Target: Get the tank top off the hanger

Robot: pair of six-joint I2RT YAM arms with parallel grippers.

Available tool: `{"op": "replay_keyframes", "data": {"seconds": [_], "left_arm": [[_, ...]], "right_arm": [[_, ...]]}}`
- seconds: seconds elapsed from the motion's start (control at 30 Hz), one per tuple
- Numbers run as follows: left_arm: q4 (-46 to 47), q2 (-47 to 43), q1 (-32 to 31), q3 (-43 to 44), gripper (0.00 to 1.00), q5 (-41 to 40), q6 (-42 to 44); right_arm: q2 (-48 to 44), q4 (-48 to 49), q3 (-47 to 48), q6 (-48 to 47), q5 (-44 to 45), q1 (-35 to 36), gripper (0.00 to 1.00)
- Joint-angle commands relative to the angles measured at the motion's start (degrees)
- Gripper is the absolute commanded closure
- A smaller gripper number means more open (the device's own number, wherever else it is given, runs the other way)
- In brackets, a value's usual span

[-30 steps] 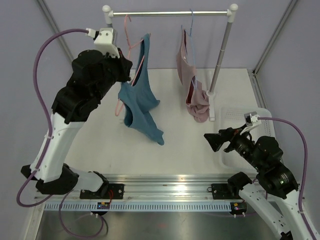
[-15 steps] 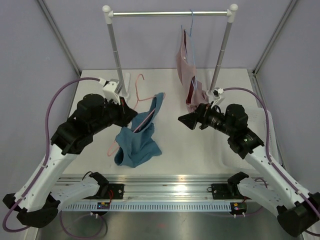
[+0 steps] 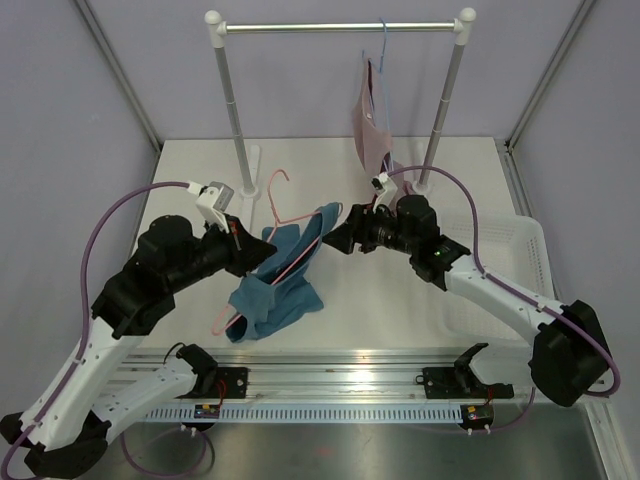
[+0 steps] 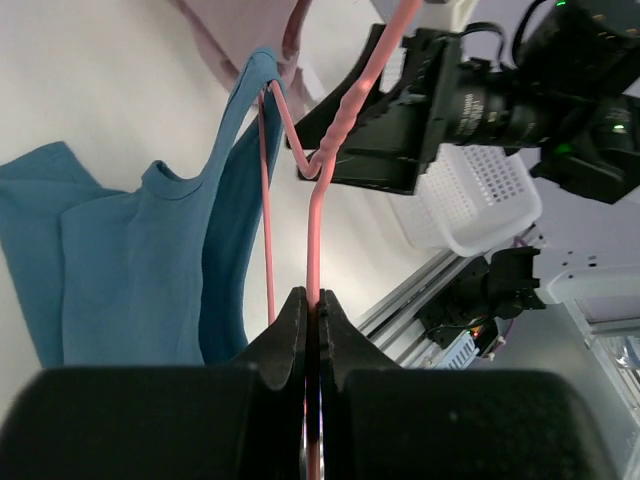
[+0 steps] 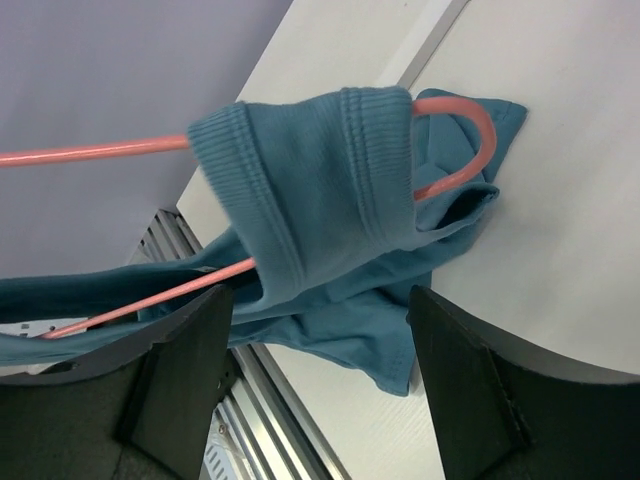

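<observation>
The teal tank top (image 3: 268, 293) hangs above the table, both straps (image 5: 310, 170) still looped over the pink wire hanger (image 3: 297, 252). The hanger's hook (image 3: 279, 183) points toward the back. My left gripper (image 3: 254, 262) is shut on a hanger wire (image 4: 314, 250), seen close up between its tips (image 4: 316, 312). My right gripper (image 3: 336, 240) is at the strap end of the hanger. It is open, and the strap and hanger shoulder (image 5: 455, 108) sit just ahead of its spread fingers (image 5: 178, 390).
A clothes rack (image 3: 232, 110) stands at the back, with a dusty pink top (image 3: 372, 135) on a light blue hanger. A white basket (image 3: 505, 255) sits at the right. The metal rail (image 3: 330, 385) runs along the near edge.
My left arm has brought the hanger and tank top down from the rack and holds them above the table. My right arm has swung in from the right to the strap, its jaws narrowing a little.
</observation>
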Motion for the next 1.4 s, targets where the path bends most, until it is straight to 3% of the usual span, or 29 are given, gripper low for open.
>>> {"op": "replay_keyframes", "data": {"seconds": [0.0, 0.23, 0.3, 0.33, 0.43, 0.57, 0.67, 0.73, 0.9, 1.0, 1.03, 1.1, 1.2, 1.23, 1.37], "left_arm": [[5.78, -0.99, -0.25, -0.04, 1.0, 5.12, -2.05], [5.07, -0.72, -0.25, 0.31, 1.0, 6.0, -1.79], [4.9, -0.64, -0.25, 0.57, 1.0, 6.0, -1.7], [4.81, -0.64, -0.25, 0.75, 1.0, 5.39, -1.61], [1.93, -0.99, -0.25, 2.24, 1.0, 1.81, -0.56], [-4.5, -0.99, -0.25, 5.84, 1.0, -5.24, 3.91], [-7.22, -1.08, -0.25, 8.04, 1.0, -2.36, 7.78], [-8.37, -1.6, -0.25, 8.92, 1.0, 0.18, 9.63], [-7.23, -3.8, -0.25, 9.71, 1.0, 2.92, 10.69], [-6.45, -3.8, -0.25, 11.56, 1.0, -2.59, 9.56], [-3.74, -3.71, -0.25, 11.65, 1.0, -6.96, 8.07], [1.88, -3.97, -0.25, 9.38, 1.0, -8.41, 6.49], [21.54, -5.03, -0.25, 0.54, 1.0, -5.87, 2.53], [32.56, -4.86, -0.25, -1.51, 1.0, -4.65, 0.96], [52.06, 1.1, -0.25, -5.05, 1.0, -4.11, 1.55]], "right_arm": [[2.31, 6.95, 3.23, -1.89, -0.08, 0.79, 0.23], [4.34, 9.5, 4.73, -2.24, 0.88, 0.88, 0.27], [5.22, 9.94, 5.08, -2.24, 1.58, 0.88, 0.47], [5.4, 9.77, 5.25, -2.41, 1.93, 0.88, 0.76], [5.05, 6.87, 5.61, -3.64, 4.83, 0.88, 0.99], [1.63, -0.58, 5.34, -6.71, 15.86, 0.88, 1.0], [0.66, -5.07, 6.39, -9.44, 28.06, 0.7, 1.0], [1.09, -9.64, 8.5, -10.67, 31.72, 0.18, 1.0], [5.66, -13.96, 13.95, -11.38, 27.88, -0.44, 1.0], [4.62, -13.53, 14.22, -10.94, 19.72, -0.44, 1.0], [3.56, -12.39, 13.61, -10.07, 16.91, -0.44, 1.0], [0.05, -8.7, 11.76, -9.01, 7.15, -0.44, 1.0], [-4.26, -6.23, 11.32, -6.29, -4.89, -0.35, 1.0], [-5.4, -5.97, 11.06, -5.24, -7.09, -0.35, 1.0], [-12.59, -11.47, 11.67, -6.89, -13.87, -0.35, 1.0]]}}
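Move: The right gripper stands open, with the tank top's far shoulder strap, threaded on the hanger's arm, about 2 cm ahead and 3 cm left at its own height. From it the hanger neck is some 11 cm left, 1 cm back and 6 cm higher; the pink top is roughly 12 cm ahead, 5 cm right and 3 cm higher. The left gripper already pinches the hanger just below its neck; the strap lies 7 cm ahead, 11 cm right and 5 cm lower. Ease the right gripper forward-left onto the strap, pinch it shut, and draw it forward and some 6 cm right, turning clockwise, then bring it back about 9 cm and up 8, unwinding that turn. Keep the left gripper shut on the hanger, giving slightly back and left, then lift it about 7 cm and forward, fingers tilting up some 20 degrees. ##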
